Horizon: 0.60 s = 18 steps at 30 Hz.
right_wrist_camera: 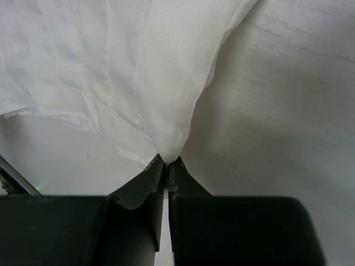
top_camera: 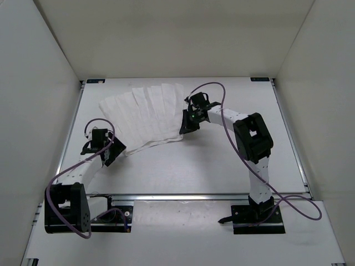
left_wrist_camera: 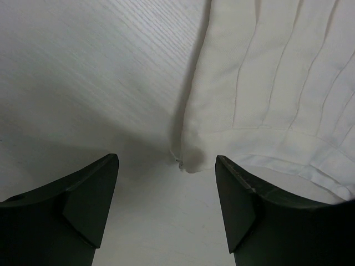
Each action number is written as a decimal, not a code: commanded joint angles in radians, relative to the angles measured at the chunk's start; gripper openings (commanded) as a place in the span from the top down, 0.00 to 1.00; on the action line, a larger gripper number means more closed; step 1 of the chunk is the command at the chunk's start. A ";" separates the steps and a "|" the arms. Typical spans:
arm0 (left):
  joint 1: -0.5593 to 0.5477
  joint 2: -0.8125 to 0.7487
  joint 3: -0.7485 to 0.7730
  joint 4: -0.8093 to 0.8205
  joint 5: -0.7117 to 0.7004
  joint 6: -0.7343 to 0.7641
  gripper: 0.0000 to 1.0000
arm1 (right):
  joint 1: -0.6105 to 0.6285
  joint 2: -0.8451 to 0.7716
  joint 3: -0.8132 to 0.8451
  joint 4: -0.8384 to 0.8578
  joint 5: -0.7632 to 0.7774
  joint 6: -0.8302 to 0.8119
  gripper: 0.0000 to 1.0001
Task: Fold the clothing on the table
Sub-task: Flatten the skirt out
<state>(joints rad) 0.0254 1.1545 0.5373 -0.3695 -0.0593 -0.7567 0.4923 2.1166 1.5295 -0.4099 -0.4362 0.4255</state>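
The clothing point(top_camera: 147, 115), a thin white pleated piece, lies fanned out on the far left-middle of the table point(top_camera: 211, 166). My right gripper point(top_camera: 183, 127) is at its near right corner. In the right wrist view that gripper point(right_wrist_camera: 166, 162) is shut on a pinched-up corner of the clothing point(right_wrist_camera: 138, 72), which rises in a tent from the jaws. My left gripper point(top_camera: 113, 152) sits at the clothing's near left corner. In the left wrist view it point(left_wrist_camera: 166, 160) is open, and the corner of the clothing point(left_wrist_camera: 266, 83) lies on the table just ahead, between the fingertips.
White walls point(top_camera: 39, 111) enclose the table on three sides. A thin metal frame point(top_camera: 288, 130) runs along the table's edges. Purple cables point(top_camera: 299, 213) loop from both arms near their bases at the front edge.
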 commanded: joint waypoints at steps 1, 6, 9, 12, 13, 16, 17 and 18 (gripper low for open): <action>0.004 0.019 -0.030 0.107 0.056 -0.027 0.19 | 0.025 -0.063 0.000 0.033 -0.010 0.001 1.00; -0.015 0.039 -0.062 0.162 0.111 -0.058 0.23 | 0.005 -0.079 -0.041 0.048 -0.041 -0.004 1.00; -0.008 0.044 -0.074 0.176 0.105 -0.061 0.30 | 0.009 -0.081 -0.045 0.049 -0.048 -0.008 1.00; -0.009 0.053 -0.074 0.162 0.063 -0.066 0.30 | 0.019 -0.086 -0.038 0.042 -0.050 -0.017 1.00; -0.002 0.057 -0.080 0.161 0.061 -0.067 0.30 | 0.022 -0.086 -0.037 0.034 -0.047 -0.022 1.00; -0.001 0.060 -0.089 0.181 0.061 -0.062 0.40 | 0.019 -0.104 -0.064 0.031 -0.047 -0.024 1.00; -0.005 0.062 -0.092 0.196 0.061 -0.069 0.45 | 0.015 -0.119 -0.068 0.036 -0.050 -0.021 1.00; -0.007 0.068 -0.097 0.208 0.065 -0.073 0.51 | 0.009 -0.128 -0.081 0.036 -0.052 -0.011 1.00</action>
<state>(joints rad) 0.0185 1.2148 0.4599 -0.2016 0.0143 -0.8219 0.5079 2.0689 1.4715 -0.3943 -0.4694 0.4152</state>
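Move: The left hand, open and empty, is after the skirt's near-left corner, about 3 cm to its right, 1 cm ahead and 3 cm below. The skirt's middle lies some 19 cm ahead and 12 cm right of that hand, just as low. The right hand already pinches the near-right corner between its pads; from it the near-left corner lies roughly 24 cm left, 10 cm back and 4 cm lower. Bring the left hand down and to its right by about 2 cm each, easing slightly forward, until the skirt's near-left corner lies between the fingertips, then narrow the fingers around it to about half open without shutting them. Meanwhile the right hand, fingers still shut on the near-right corner, draws that corner back about 2 cm towards its base, lifting slightly at the end. ##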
